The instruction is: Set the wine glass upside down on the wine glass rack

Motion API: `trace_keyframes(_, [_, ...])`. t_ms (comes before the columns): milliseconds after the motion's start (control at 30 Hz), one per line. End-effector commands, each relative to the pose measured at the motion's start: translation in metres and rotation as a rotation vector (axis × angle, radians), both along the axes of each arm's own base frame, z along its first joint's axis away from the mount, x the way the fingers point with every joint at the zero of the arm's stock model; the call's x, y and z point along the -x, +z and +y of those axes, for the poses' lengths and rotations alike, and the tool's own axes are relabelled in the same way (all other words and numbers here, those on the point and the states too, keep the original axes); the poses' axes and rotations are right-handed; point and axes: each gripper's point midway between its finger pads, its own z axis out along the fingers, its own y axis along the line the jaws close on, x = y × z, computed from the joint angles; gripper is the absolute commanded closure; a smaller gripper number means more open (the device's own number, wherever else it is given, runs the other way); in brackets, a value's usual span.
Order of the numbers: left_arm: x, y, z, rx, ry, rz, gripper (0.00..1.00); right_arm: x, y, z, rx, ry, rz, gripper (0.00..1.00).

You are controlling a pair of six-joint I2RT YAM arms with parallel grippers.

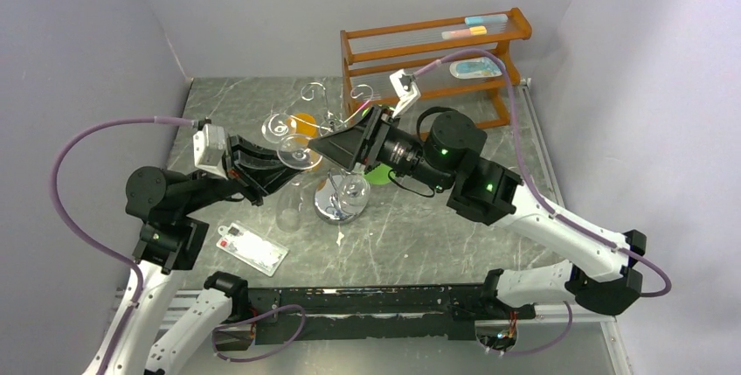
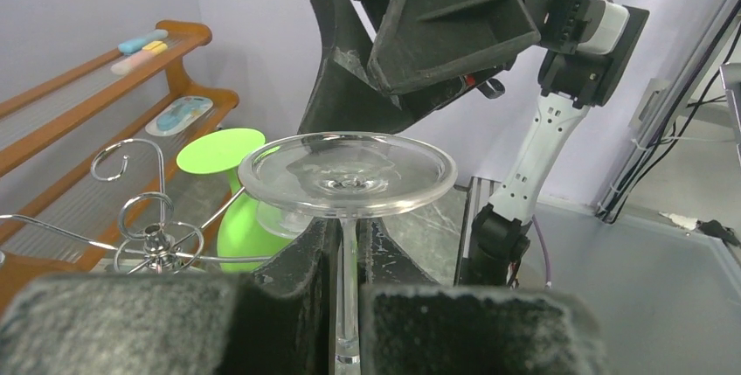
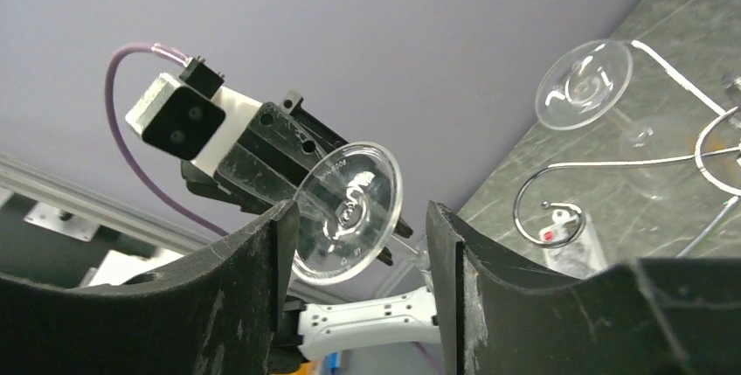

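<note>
My left gripper (image 1: 278, 172) is shut on the stem of a clear wine glass (image 1: 299, 155), which it holds upside down with the round foot on top. In the left wrist view the stem (image 2: 349, 288) runs down between my fingers (image 2: 293, 288) and the foot (image 2: 348, 174) sits above them. My right gripper (image 1: 319, 146) is open, with its jaws on either side of that foot (image 3: 348, 209) without touching it. The chrome wine glass rack (image 1: 339, 204) stands just right of the glass, and its curled arms (image 3: 559, 165) are close by. A second glass (image 1: 278, 124) hangs on the rack.
A brown wooden two-tier shelf (image 1: 428, 52) stands at the back right. A green upturned goblet (image 2: 223, 152) sits at the right of the rack, and something orange (image 1: 304, 121) at its left. A white flat package (image 1: 252, 248) lies at the front left. Grey walls close in the left and right sides.
</note>
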Motion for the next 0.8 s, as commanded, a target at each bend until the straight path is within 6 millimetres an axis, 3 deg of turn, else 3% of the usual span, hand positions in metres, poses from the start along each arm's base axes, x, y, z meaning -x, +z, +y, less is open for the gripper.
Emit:
trace_keyframes(0, [0.01,0.007,0.001,0.009,-0.019,-0.127,0.95,0.009,0.009,0.011,-0.076,0.066,0.127,0.44])
trace_keyframes(567, [0.019,0.003,0.007,0.025,0.008,-0.22,0.95,0.045,0.019,0.024,-0.22,0.302,0.356,0.81])
trace_keyframes(767, [0.023,0.004,0.009,0.022,0.02,-0.221,0.95,0.051,0.017,0.031,-0.222,0.356,0.396,0.82])
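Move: The upturned foot of the wine glass, whose stem my left hand still holds, is level with my open right fingers, about 4 cm to their left and 1 cm ahead. From my left hand this foot lies about 4 cm above and 1 cm left. The rack's hub stands some 13 cm ahead, 4 cm right and 9 cm below my left hand; a hung clear glass sits 8 cm left of that hub and 2 cm nearer me. I close my right fingers from wide to nearly shut over the near edge of the glass foot, one pad on each face. Meanwhile that hand travels back about 3 cm and left 2.5 cm, rolling some 20 degrees to match the disc. My left hand keeps its pinch on the stem and draws back about 2.5 cm, dipping slightly before rising and tilting the foot back about 12 degrees. ##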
